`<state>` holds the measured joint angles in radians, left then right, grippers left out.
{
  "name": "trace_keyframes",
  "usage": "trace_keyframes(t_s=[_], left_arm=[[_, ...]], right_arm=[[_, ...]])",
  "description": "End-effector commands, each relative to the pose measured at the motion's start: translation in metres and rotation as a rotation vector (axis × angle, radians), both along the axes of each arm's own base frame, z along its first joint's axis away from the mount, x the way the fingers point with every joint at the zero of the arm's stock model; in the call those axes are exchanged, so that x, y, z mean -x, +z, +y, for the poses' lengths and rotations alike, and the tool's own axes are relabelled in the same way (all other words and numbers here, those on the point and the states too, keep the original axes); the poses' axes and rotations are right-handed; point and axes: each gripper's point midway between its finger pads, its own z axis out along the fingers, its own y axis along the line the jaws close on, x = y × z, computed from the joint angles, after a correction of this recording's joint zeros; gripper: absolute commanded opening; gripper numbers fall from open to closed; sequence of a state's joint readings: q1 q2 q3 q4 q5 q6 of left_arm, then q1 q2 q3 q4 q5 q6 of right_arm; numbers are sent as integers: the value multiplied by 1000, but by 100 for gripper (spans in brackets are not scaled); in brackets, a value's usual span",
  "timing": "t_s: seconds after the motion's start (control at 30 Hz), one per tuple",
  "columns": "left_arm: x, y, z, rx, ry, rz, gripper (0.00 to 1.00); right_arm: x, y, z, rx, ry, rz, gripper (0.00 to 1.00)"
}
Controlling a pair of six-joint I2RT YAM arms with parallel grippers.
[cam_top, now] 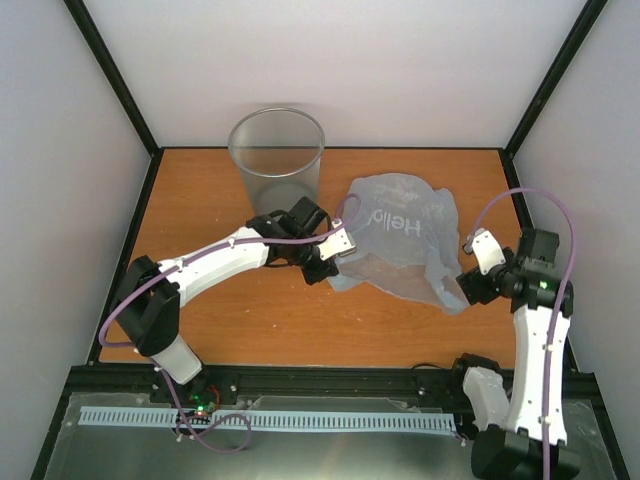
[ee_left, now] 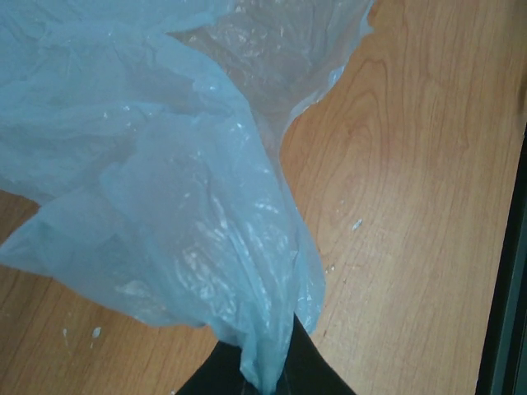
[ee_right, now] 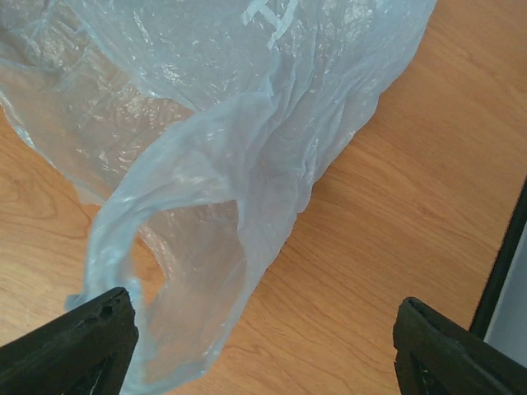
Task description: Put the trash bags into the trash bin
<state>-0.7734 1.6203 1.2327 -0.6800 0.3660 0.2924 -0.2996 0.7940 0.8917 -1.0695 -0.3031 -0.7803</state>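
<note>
A thin light-blue trash bag [cam_top: 405,240] with white lettering lies spread on the wooden table, right of the middle. My left gripper [cam_top: 335,255] is shut on the bag's left edge; in the left wrist view the bunched plastic [ee_left: 206,206] runs down between the dark jaws [ee_left: 265,378]. My right gripper [cam_top: 470,275] sits at the bag's right corner, open; in its wrist view the fingers [ee_right: 74,346] stand far apart with the bag's handle loop [ee_right: 181,271] lying loose by the left finger. The trash bin [cam_top: 277,155], round translucent grey, stands upright at the back, left of the bag.
Black frame posts and white walls enclose the table [cam_top: 250,320] on three sides. A black rail [cam_top: 330,378] runs along the near edge by the arm bases. The table's right edge [ee_right: 502,263] shows close by in the right wrist view.
</note>
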Motion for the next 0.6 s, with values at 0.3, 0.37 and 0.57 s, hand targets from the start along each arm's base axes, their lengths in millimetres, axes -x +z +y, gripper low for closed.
trace_keyframes(t_s=[0.3, 0.37, 0.57], left_arm=[[-11, 26, -22, 109, 29, 23, 1], [-11, 24, -23, 108, 29, 27, 1], [-10, 22, -22, 105, 28, 32, 1]], right_arm=[[19, -23, 47, -181, 238, 399, 88], [29, -35, 54, -131, 265, 461, 86], [15, -76, 44, 76, 175, 478, 82]])
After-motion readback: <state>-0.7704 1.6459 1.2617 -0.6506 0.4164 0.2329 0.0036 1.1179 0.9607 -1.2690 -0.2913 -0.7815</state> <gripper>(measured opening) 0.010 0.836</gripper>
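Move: The bag's loose handle, which I just let go, lies about 5 cm to my right hand's left, 2 cm back and some 10 cm below. The bag's printed middle is spread roughly 13 cm ahead, 16 cm left and 16 cm down; its gathered end, in my left hand's closed fingers, is about 28 cm left, 3 cm ahead and 5 cm lower. From my left hand the loose handle lies some 26 cm right, 5 cm back and 5 cm lower. With my right fingers still wide open, I drop about 4 cm, then sweep some 5 cm left and a little back towards the loose handle, sinking again at the end. On the way my right wrist tips the fingers down by about 25 degrees and swings counter-clockwise, bringing the handle between them. My left hand keeps its pinch on the other end, easing a centimetre or so right. ##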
